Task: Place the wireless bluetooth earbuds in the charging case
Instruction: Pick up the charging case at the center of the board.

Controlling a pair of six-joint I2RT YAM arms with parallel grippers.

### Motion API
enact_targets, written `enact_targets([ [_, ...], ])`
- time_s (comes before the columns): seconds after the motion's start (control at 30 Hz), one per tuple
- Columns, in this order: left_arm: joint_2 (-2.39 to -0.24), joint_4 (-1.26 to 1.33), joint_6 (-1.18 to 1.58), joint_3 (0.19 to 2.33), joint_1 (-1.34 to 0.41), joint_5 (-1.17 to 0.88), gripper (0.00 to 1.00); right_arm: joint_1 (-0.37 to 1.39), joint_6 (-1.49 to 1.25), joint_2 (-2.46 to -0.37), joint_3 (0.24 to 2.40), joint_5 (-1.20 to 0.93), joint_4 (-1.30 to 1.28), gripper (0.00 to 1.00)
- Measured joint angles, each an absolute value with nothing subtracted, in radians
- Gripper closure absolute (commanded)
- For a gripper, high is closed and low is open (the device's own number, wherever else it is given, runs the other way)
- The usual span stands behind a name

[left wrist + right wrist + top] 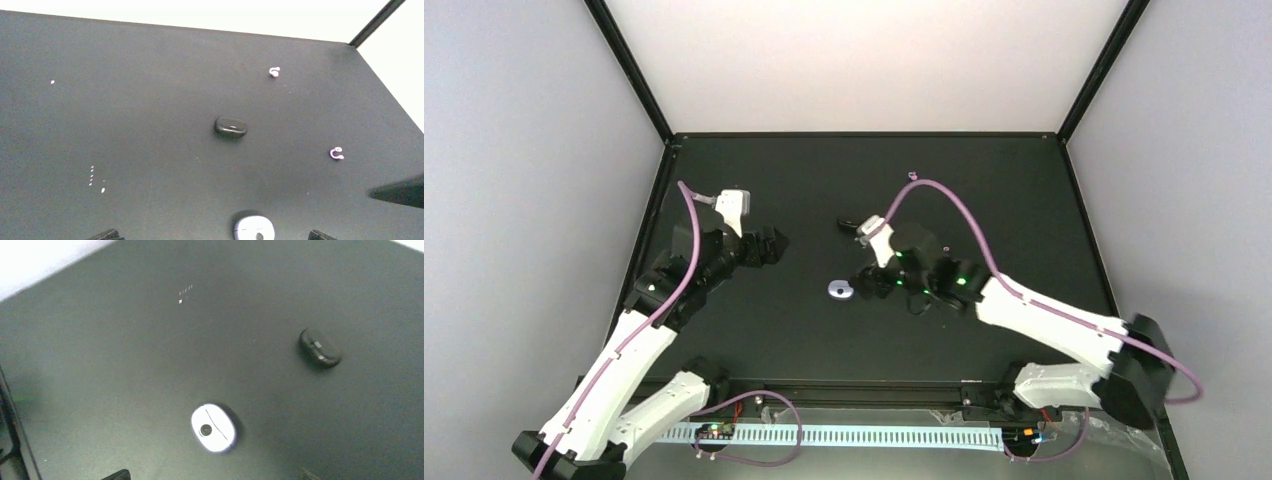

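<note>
The charging case [213,427] is a pale lavender oval, shut, with a seam line and a dark dot, lying flat mid-table [840,290]. My right gripper [864,283] hovers just right of it. In the right wrist view that gripper [212,474] is open, only its fingertips [117,474] showing, with the case ahead of them and untouched. My left gripper [774,245] is farther left; it [214,235] is open wide, and the case [254,229] lies ahead between its tips. Two lavender C-shaped earbuds [274,72] [337,154] lie apart on the mat; both show from above.
A dark oval pebble-shaped case [230,126] [320,348], shut, lies beyond the lavender one. A few white specks [91,177] mark the black mat. Black frame posts [634,70] and pale walls bound the table on three sides.
</note>
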State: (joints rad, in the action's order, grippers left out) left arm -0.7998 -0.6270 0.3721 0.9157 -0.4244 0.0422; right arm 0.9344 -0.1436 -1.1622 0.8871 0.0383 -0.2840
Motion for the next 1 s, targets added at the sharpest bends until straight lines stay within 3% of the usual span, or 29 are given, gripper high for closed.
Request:
enact_targets([
  [0.43, -0.684, -0.534, 0.291, 0.740, -0.424, -0.072, 0.01, 0.904, -0.131, -1.771, 1.114, -0.066, -0.171, 0.12],
  [1.0, -0.663, -0.472, 0.285, 0.724, -0.425, -0.110, 0.01, 0.870, -0.134, -1.896, 1.115, -0.212, -0.142, 0.19],
])
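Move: The lilac charging case lies about 8 cm left, 4 cm ahead and some 19 cm below the right hand. The black case is about 17 cm beyond the charging case and 2 cm to its right; the nearer lilac earbud is some 15 cm ahead of the right hand and 17 cm to its right. From the left hand, the charging case is roughly 12 cm right, 3 cm ahead and 24 cm below. The lilac charging case is what the right hand comes down on: it sinks some 18 cm while going about 8 cm left and 6 cm forward, then draws back 2 cm low beside the case. The wrist tips about 20 degrees further down, and the fingers stay nearly wide open, only starting to narrow, with no grip seen. The left hand edges back, right and down a little. ##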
